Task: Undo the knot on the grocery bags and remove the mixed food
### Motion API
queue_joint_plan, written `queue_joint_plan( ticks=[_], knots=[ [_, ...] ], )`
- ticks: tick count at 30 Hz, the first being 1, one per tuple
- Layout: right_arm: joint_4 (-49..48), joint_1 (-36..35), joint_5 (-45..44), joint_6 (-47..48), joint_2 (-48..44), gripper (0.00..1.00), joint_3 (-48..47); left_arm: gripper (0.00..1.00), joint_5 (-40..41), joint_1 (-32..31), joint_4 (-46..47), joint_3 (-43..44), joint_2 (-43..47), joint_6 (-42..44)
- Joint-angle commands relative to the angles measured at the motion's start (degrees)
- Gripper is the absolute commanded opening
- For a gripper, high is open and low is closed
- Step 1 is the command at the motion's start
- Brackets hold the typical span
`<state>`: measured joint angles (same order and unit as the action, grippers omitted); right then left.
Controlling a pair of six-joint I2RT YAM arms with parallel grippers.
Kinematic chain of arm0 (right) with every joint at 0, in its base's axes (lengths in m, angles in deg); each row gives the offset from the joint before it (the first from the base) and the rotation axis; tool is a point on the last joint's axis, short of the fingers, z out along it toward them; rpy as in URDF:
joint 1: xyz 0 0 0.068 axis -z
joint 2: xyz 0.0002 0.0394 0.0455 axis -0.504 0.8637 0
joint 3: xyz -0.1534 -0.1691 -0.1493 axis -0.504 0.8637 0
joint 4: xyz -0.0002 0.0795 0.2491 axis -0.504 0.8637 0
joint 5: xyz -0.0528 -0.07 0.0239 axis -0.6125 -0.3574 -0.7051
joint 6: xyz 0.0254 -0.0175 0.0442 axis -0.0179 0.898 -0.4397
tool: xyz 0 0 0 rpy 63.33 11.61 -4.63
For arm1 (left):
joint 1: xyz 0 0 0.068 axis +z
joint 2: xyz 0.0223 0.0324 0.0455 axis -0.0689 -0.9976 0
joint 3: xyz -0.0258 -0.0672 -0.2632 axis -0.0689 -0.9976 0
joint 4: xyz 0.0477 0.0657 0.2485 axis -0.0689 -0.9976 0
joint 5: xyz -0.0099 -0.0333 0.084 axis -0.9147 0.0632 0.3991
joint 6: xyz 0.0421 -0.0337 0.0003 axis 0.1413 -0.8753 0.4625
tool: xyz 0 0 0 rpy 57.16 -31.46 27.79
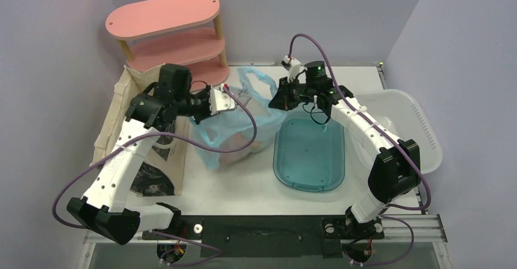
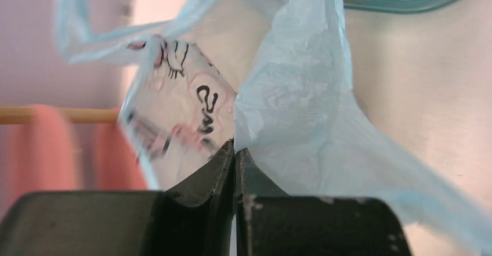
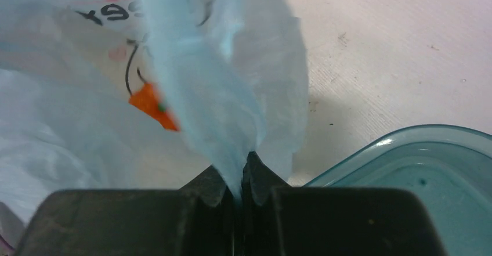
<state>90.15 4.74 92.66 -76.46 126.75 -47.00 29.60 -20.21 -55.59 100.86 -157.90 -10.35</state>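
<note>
The light blue grocery bag (image 1: 244, 125) sits at mid-table, its mouth stretched between my two grippers. My left gripper (image 1: 230, 102) holds the bag's left side; in the left wrist view the jaws (image 2: 235, 147) are shut, with printed blue film (image 2: 290, 82) coming out of their tips. My right gripper (image 1: 275, 101) holds the right side, its jaws (image 3: 242, 162) shut on a bunched strip of bag (image 3: 214, 93). The mixed food is mostly hidden; only a dim orange shape (image 1: 235, 146) shows through the film low in the bag.
A teal tub (image 1: 310, 153) lies just right of the bag, under the right arm. A white bin (image 1: 420, 129) stands at the far right. A beige tote (image 1: 119, 107) lies under the left arm, and a pink shelf (image 1: 171, 31) stands at the back left.
</note>
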Motion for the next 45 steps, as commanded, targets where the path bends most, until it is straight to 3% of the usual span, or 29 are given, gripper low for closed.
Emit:
queue_joint_plan(
  ticks=[1, 6, 9, 12, 16, 21, 22, 23, 24, 28, 32, 36, 39, 42, 45],
  knots=[
    [-5.3, 0.6, 2.3, -4.6, -0.8, 0.0, -2.1, 0.0, -2.3, 1.7, -10.7, 10.8, -0.8, 11.6],
    [-5.6, -1.0, 2.2, -4.1, -1.4, 0.0, 2.3, 0.0, 0.4, -4.5, -16.0, -3.5, 9.2, 19.9],
    [-3.8, -2.4, 1.6, -1.8, -1.1, 0.0, 5.1, 0.0, 4.7, -12.1, -16.3, -20.8, 16.5, 22.2],
    [-0.8, -3.6, 0.5, 2.3, -0.6, 0.0, 6.9, 0.0, 8.7, -15.3, -16.8, -34.8, 23.8, 26.0],
    [3.9, -6.2, -3.7, 10.5, -0.3, 0.0, 9.2, 0.0, 11.1, -15.9, -14.7, -42.0, 28.3, 27.1],
    [3.5, -7.8, -6.6, 13.6, -0.5, 0.0, 9.3, 0.02, 7.8, -16.1, -12.6, -39.6, 28.7, 26.1],
    [3.3, -7.9, -6.7, 13.6, -0.7, 0.0, 8.3, 0.16, 7.2, -16.1, -12.0, -37.7, 28.6, 24.4],
    [2.7, -7.9, -6.4, 13.4, -1.2, 0.03, 7.7, 0.24, 5.8, -16.1, -11.7, -36.5, 28.5, 23.3],
    [2.4, -8.0, -6.0, 13.3, -1.6, 0.15, 6.5, 0.33, 4.9, -16.1, -11.3, -33.6, 28.2, 20.3],
    [0.2, -8.5, -4.6, 12.9, -6.7, 0.47, 4.7, 0.39, -0.2, -16.1, -11.3, -22.4, 25.3, 8.9],
    [-1.1, -8.7, -5.2, 13.2, -12.5, 0.6, 6.2, 0.43, -2.7, -16.0, -11.6, -13.3, 22.3, -2.9],
    [-0.9, -8.2, -7.8, 14.1, -18.8, 0.62, 9.6, 0.45, 1.8, -15.6, -2.4, -11.6, 24.1, -19.2],
    [-1.1, -8.0, -9.1, 15.7, -23.3, 0.62, 13.0, 0.45, 14.7, -13.9, 8.1, -16.2, 26.6, -33.7],
    [-5.9, -10.0, -13.8, 17.8, -28.7, 0.61, 16.6, 0.48, 24.8, -10.9, 12.8, -20.1, 27.7, -41.0],
    [-10.4, -14.3, -15.9, 20.5, -31.4, 0.57, 20.7, 0.49, 26.8, -6.1, 14.6, -22.7, 27.0, -44.0]
  ],
)
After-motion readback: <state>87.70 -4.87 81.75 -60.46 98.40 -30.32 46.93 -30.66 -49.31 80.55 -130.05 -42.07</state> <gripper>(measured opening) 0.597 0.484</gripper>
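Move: Both closed grippers still pinch the grocery bag's rim. The mixed food in its bottom lies about 5 cm right of the left hand, roughly level with it fore and aft and some 20 cm below; from the right hand it is about 14 cm left, 4 cm back and 17 cm below. The tote bag stands about 25 cm left of the left hand, level with it; the teal basket's middle is about 14 cm right of the right hand, level with it and 20 cm below. After a small lift by the left hand, both hands bring the pinched rim back and down towards the table: the left about 17 cm back and 18 down, drifting left and swinging clockwise, the right some 7 cm back and 9 down. At the bottom the left fingers open about halfway and the right ones a little wider, letting go of the rim; both then rise clear, to roughly starting height on the left and 5 cm above it on the right, with the left finally easing forward and right as its wrist turns back counter-clockwise. ##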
